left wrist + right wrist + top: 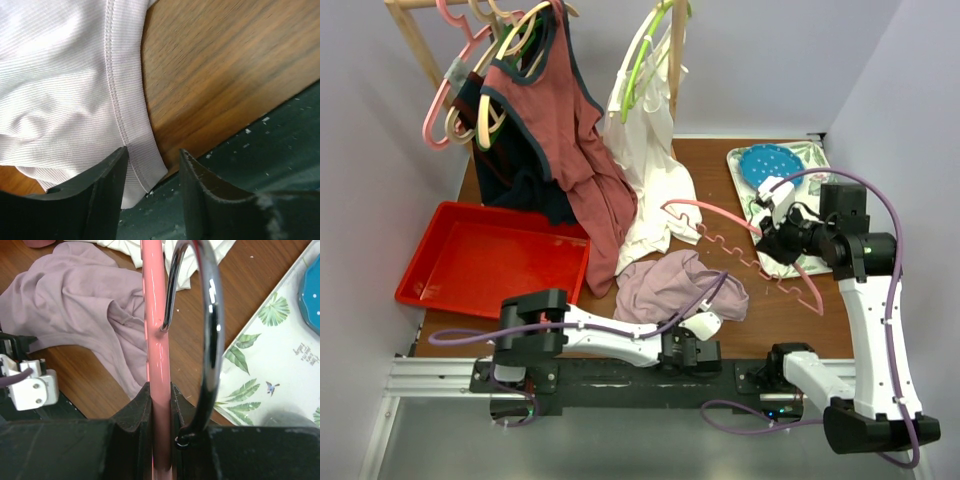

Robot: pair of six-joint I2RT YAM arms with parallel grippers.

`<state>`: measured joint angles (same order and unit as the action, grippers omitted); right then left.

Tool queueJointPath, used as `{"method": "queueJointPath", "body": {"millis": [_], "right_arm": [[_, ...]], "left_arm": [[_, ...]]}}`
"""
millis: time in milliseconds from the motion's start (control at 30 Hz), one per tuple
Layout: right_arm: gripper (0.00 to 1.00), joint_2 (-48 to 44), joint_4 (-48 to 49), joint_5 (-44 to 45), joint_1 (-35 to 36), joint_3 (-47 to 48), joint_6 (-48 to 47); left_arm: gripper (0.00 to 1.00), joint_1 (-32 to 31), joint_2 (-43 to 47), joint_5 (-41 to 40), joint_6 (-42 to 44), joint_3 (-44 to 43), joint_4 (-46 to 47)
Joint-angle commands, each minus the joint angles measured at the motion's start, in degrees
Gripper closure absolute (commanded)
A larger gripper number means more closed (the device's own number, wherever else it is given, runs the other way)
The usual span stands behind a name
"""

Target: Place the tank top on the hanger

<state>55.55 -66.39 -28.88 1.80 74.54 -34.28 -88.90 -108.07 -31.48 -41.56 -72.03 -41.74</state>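
Observation:
The pale mauve tank top (670, 285) lies crumpled on the wooden table near its front edge. My left gripper (708, 322) is low at the top's near left corner. In the left wrist view its jaws (152, 170) stand apart. The stitched hem of the tank top (60, 75) lies between them against the left finger (107, 190), unclamped. My right gripper (775, 240) holds the salmon-pink hanger (715, 213) in the air over the right of the table. Its jaws (160, 387) are shut on the hanger's bar (155, 315), beside the shiny metal hook (212, 315).
A red bin (490, 260) sits at the left. A wooden rack at the back carries a rust-red top (560, 120), a white garment (650, 170) and other hangers. A leaf-patterned tray (800, 160) holds a blue dish (767, 162) at back right. The dark base rail (280, 150) borders the table's near edge.

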Motion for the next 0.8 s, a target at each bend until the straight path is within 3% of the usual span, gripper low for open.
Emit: {"method": "queueJointPath", "body": {"millis": [0,133,300,367,567,700,767], "right_arm": [[1.00,-0.4,1.6,-2.4,-0.3,0.1,0.5],[1.00,-0.1,1.2,-2.6,-0.3,0.4,0.4],[1.00,0.1,-0.1,-2.6,-0.3,0.9,-1.3],[1.00,-0.1,-0.9,-2.0,-0.2,0.1,-3.8],[1.00,-0.7,-5.1,-0.9,-0.3,-2.2,-11.5],[1.00,-1.1,-10.4,-7.0,-0.2,-0.4,-19.1],[1.00,-0.3,-14.4,-10.7,-0.2,0.4,-21.3]], "left_arm": [[0.55,-0.2,-2.4,-2.2,-1.6,-2.6,-2.6],[0.76,-0.3,-1.2,-2.0,-1.2,-3.0,-3.1],[0.99,0.9,8.4,-2.7,-0.5,0.0,-1.6],[1.00,3.0,14.9,0.3,0.9,3.0,1.9],[1.00,20.0,34.4,15.2,8.0,18.8,15.7],[1.00,35.2,39.5,27.1,13.5,24.2,18.8],[1.00,38.6,39.9,29.7,14.8,24.5,18.9]]}}
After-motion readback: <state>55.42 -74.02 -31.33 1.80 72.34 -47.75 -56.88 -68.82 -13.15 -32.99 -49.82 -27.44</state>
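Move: The tank top lies spread on the table with its near hem right between the left hand's open fingers, about 1 cm below; its middle is some 10 cm ahead. From that middle, the hanging salmon top's lower end is about 8 cm farther out and 13 cm left, the white top's some 13 cm farther out and 4 cm left. The right hand holds the pink hanger, with the tank top's middle about 16 cm left, 4 cm back and 24 cm down. The tank top's near hem is pinched as the left fingers, sinking barely 1 cm, shut on it at the table; still gripping it, the hand lifts about 10 cm while swinging some 12 cm forward and 9 cm left, fingertips tilting some 30 degrees to the right. The right hand keeps the hanger and late on eases a little back and down, turning slightly counter-clockwise. ##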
